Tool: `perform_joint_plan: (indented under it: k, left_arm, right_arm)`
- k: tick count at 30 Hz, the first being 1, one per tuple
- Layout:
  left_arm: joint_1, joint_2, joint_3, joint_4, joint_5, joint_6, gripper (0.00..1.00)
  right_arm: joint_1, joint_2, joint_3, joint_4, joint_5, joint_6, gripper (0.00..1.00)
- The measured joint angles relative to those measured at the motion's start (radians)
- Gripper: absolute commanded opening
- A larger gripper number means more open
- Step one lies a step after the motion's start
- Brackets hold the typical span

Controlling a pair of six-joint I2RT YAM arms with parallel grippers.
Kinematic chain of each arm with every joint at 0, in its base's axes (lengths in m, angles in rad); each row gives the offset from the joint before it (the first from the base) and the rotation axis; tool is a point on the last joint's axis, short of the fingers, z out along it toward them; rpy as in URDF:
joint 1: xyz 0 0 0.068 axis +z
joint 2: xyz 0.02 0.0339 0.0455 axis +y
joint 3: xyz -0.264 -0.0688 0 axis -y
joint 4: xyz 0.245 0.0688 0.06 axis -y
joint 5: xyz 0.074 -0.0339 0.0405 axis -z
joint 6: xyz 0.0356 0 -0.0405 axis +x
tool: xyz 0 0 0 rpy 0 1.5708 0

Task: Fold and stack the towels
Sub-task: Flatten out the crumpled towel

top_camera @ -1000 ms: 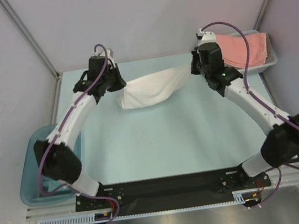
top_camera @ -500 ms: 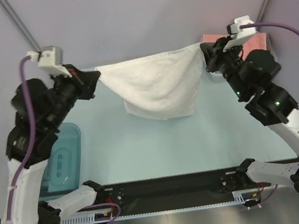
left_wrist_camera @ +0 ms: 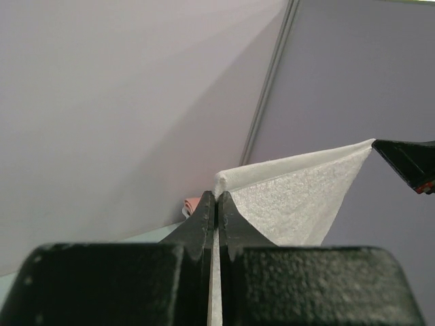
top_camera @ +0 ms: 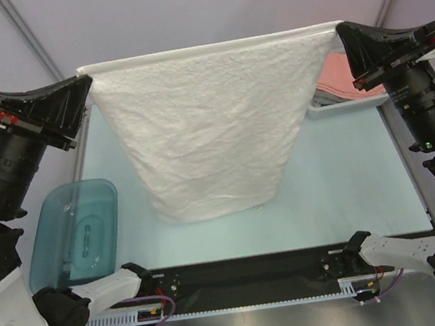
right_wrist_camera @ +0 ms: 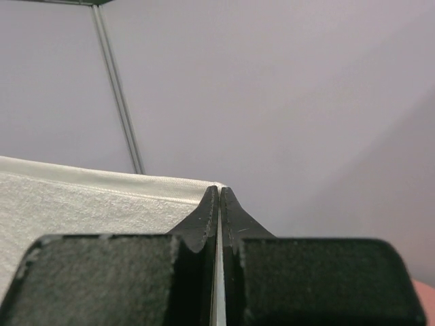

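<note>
A white towel (top_camera: 204,124) hangs spread out high above the table, its top hem pulled taut between my two grippers. My left gripper (top_camera: 86,78) is shut on the towel's top left corner (left_wrist_camera: 221,182). At the other end my right gripper (top_camera: 339,29) is shut on the top right corner (right_wrist_camera: 204,185). The towel narrows toward its lower edge, which hangs over the middle of the table. A salmon-pink towel (top_camera: 340,75) lies in a tray at the back right, partly hidden behind the white towel and my right arm.
A teal plastic tub (top_camera: 74,240) sits at the table's left edge, below my left arm. The light grey plastic tray (top_camera: 339,102) stands at the back right. The light blue tabletop (top_camera: 349,177) shows to the right of the hanging towel.
Both arms have risen and spread apart, lifting the white towel off the table and stretching it from a sagging bunch into a flat hanging sheet.
</note>
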Motion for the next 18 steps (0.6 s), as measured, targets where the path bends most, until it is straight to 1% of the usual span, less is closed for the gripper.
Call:
perform_joint_plan:
  k: [6, 12, 14, 18]
  left_arm:
    - [0.000, 0.032, 0.010, 0.047, -0.002, 0.003, 0.00]
    - [0.016, 0.110, 0.006, 0.119, -0.070, 0.027, 0.00]
    - [0.068, 0.159, -0.001, 0.149, -0.076, 0.026, 0.00]
    - [0.198, 0.279, -0.047, 0.223, -0.037, -0.008, 0.00]
  right_arm:
    - [-0.001, 0.027, 0.045, 0.009, -0.010, -0.037, 0.00]
    - [-0.012, 0.114, 0.067, 0.067, 0.040, -0.105, 0.00]
    - [-0.043, 0.170, 0.074, 0.086, 0.049, -0.112, 0.00]
    - [-0.219, 0.340, 0.101, 0.115, -0.045, -0.067, 0.00]
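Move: The white towel hangs by two corners between the raised hands, its middle some 13 cm right of the left hand, level with it fore and aft, and about 28 cm below. The table's bare middle, where it is bound, lies about 12 cm ahead, 14 cm right and 65 cm below; the empty teal bin is 22 cm left, level fore and aft. From the right hand, the table's middle is 8 cm ahead, 14 cm left; the basket with the pink towel is 32 cm ahead, 19 cm right. The white towel's top edge, still pinched at both corners, is kept high with barely a centimetre of rise, then swung forward over the table with gathering speed, about 15 cm by both hands, sinking some 3 cm late on. The hands draw slightly together and their fingers swing 10 to 15 degrees to point more straight forward; both grips stay shut. ##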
